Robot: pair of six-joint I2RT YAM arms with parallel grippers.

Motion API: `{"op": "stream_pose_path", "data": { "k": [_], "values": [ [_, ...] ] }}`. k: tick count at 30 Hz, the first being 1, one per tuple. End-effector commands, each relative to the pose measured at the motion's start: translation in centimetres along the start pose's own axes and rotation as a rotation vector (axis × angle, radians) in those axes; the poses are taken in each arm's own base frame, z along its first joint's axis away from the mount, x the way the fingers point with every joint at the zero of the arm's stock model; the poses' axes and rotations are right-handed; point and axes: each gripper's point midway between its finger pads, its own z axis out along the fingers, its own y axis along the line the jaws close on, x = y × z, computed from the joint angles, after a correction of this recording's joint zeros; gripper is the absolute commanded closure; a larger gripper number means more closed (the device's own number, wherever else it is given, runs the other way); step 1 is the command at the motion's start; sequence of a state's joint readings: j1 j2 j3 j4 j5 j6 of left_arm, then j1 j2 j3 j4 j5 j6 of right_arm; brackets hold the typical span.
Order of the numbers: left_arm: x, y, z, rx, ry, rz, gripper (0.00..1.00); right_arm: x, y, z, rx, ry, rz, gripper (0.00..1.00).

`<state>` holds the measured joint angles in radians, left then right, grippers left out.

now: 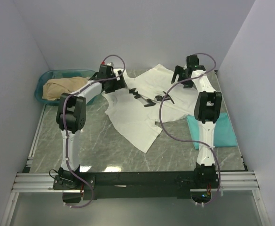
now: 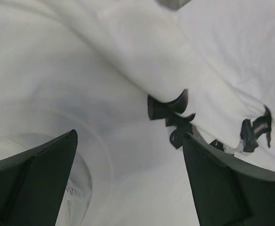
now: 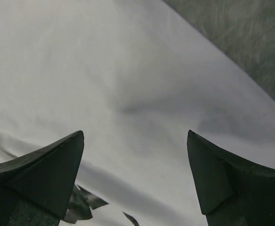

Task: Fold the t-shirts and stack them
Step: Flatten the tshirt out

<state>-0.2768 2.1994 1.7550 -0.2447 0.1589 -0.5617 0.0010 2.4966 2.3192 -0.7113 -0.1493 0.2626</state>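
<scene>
The large white t-shirt (image 1: 137, 113) lies crumpled and unfolded across the middle and back of the table, black print (image 1: 163, 97) facing up. The teal-green t-shirt (image 1: 222, 131) lies folded flat at the right, partly under the right arm. My left gripper (image 1: 120, 83) is open just above the white shirt's left back part; its wrist view (image 2: 130, 136) shows the collar (image 2: 88, 165) and the print (image 2: 172, 117) between the jaws. My right gripper (image 1: 183, 74) is open above the shirt's right back edge; its wrist view (image 3: 135, 134) shows white cloth (image 3: 128, 70). Neither holds anything.
A teal plastic basket (image 1: 45, 80) with tan cloth (image 1: 62, 88) in it stands at the back left. The grey marble tabletop (image 1: 95, 146) shows in front of the shirts and in the right wrist view (image 3: 250, 42). Walls close in on three sides.
</scene>
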Motion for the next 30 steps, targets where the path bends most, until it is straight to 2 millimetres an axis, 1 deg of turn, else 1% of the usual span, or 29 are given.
{"op": "stream_pose_path", "data": {
  "k": [1, 2, 3, 4, 5, 8, 9, 10, 11, 12, 13, 14, 15, 16, 17, 18, 19, 20, 21, 22, 23, 24, 25, 27, 28, 29, 30],
  "values": [
    [0.2, -2.4, -1.5, 0.025, -0.040, 0.001, 0.01, 1.0, 0.0, -0.9, -0.020, 0.041, -0.008, 0.04],
    [1.0, -1.8, -1.2, 0.005, -0.022, -0.012, 0.00, 1.2, -0.1, -0.7, -0.016, 0.045, -0.004, 0.04],
    [1.6, -1.4, -1.0, -0.008, -0.007, -0.024, 0.01, 1.8, -0.4, -0.4, -0.008, 0.063, -0.002, 0.04],
    [2.2, -1.0, -0.8, -0.017, 0.007, -0.031, 0.01, 2.9, -0.7, 0.0, 0.002, 0.101, 0.006, 0.04],
    [2.6, -0.7, -0.7, -0.027, 0.016, -0.034, 0.01, 3.3, -1.2, 0.2, 0.010, 0.117, 0.018, 0.04],
    [3.5, 0.3, -0.5, -0.063, 0.037, -0.043, 0.01, 5.1, -3.6, 0.7, 0.043, 0.181, 0.083, 0.04],
    [3.7, 0.4, -0.5, -0.069, 0.037, -0.045, 0.01, 6.6, -5.2, 0.8, 0.063, 0.220, 0.117, 0.04],
    [4.2, 0.7, -0.5, -0.076, 0.047, -0.045, 0.01, 6.3, -5.7, 0.4, 0.056, 0.206, 0.142, 0.04],
    [4.4, 0.9, -0.5, -0.081, 0.049, -0.047, 0.00, 6.6, -6.6, 0.0, 0.064, 0.205, 0.171, 0.05],
    [4.5, 1.0, -0.6, -0.085, 0.052, -0.047, 0.00, 9.2, -7.9, 0.2, 0.084, 0.255, 0.206, 0.05],
    [4.8, 1.2, -0.5, -0.092, 0.057, -0.046, 0.00, 8.2, -9.2, -1.2, 0.089, 0.214, 0.264, 0.05],
    [5.1, 1.5, -0.5, -0.098, 0.064, -0.045, 0.01, 7.9, -9.9, -1.6, 0.090, 0.187, 0.292, 0.05],
    [5.2, 1.6, -0.5, -0.103, 0.068, -0.044, 0.00, 10.4, -11.0, -1.9, 0.103, 0.233, 0.340, 0.05],
    [5.4, 1.7, -0.4, -0.110, 0.073, -0.041, 0.01, 8.6, -11.5, -3.1, 0.051, 0.162, 0.382, 0.05],
    [5.4, 1.8, -0.4, -0.115, 0.075, -0.040, 0.01, 9.1, -11.2, -3.8, 0.010, 0.178, 0.421, 0.05],
    [5.7, 2.0, -0.4, -0.122, 0.085, -0.036, 0.01, 10.8, -11.8, -4.2, 0.037, 0.201, 0.451, 0.05],
    [5.5, 2.1, -0.3, -0.129, 0.083, -0.028, 0.00, 9.8, -11.8, -5.6, 0.047, 0.155, 0.442, 0.05],
    [5.5, 2.3, -0.3, -0.141, 0.081, -0.026, 0.01, 9.6, -12.1, -6.3, 0.076, 0.138, 0.437, 0.05],
    [5.6, 2.5, -0.2, -0.150, 0.084, -0.025, 0.01, 10.1, -12.2, -6.9, 0.087, 0.140, 0.431, 0.05],
    [5.5, 2.6, -0.3, -0.159, 0.087, -0.022, 0.01, 9.2, -11.9, -8.5, 0.090, 0.101, 0.413, 0.05],
    [5.4, 2.7, -0.3, -0.165, 0.085, -0.021, 0.01, 9.0, -12.2, -9.3, 0.113, 0.080, 0.410, 0.05],
    [5.2, 2.6, -0.5, -0.163, 0.080, -0.019, 0.01, 9.8, -13.1, -10.0, 0.176, 0.069, 0.410, 0.05],
    [5.1, 2.5, -0.5, -0.159, 0.075, -0.019, 0.01, 8.5, -13.0, -11.8, 0.184, 0.005, 0.403, 0.05],
    [4.8, 2.1, -1.0, -0.147, 0.067, -0.014, 0.00, 8.2, -13.7, -13.2, 0.246, -0.042, 0.404, 0.05],
    [5.0, 2.0, -1.1, -0.142, 0.068, -0.013, 0.01, 6.8, -13.1, -14.4, 0.229, -0.096, 0.381, 0.05],
    [4.7, 1.8, -1.2, -0.130, 0.058, -0.009, 0.01, 6.2, -12.7, -14.7, 0.220, -0.113, 0.357, 0.05],
    [4.7, 1.5, -1.4, -0.119, 0.059, -0.006, 0.01, 4.8, -11.3, -15.0, 0.198, -0.142, 0.314, 0.05]
  ]
}}
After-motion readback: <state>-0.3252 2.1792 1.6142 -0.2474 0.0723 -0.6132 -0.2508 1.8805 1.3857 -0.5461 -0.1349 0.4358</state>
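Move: The right hand hangs open about 5 cm above the t-shirt's far-right cloth, with the black print roughly 19 cm back and 22 cm to its left, and the teal folded shirt some 37 cm back and 11 cm to its right. The left hand hovers about 6 cm above the cloth beside the collar, its landing spot 3 cm nearer the base. From the left hand, the print is 14 cm back and 17 cm right, and the basket is level with it and 30 cm left. Set the left gripper's open fingertips down on the cloth by the collar, about 5 cm down and 4 cm back, and keep them there. Lower the right one, also open, onto the far-right cloth, then sweep it low, back and to the right, some 15 cm towards the teal stack, turning about 20 degrees clockwise and rising a little at the end. ##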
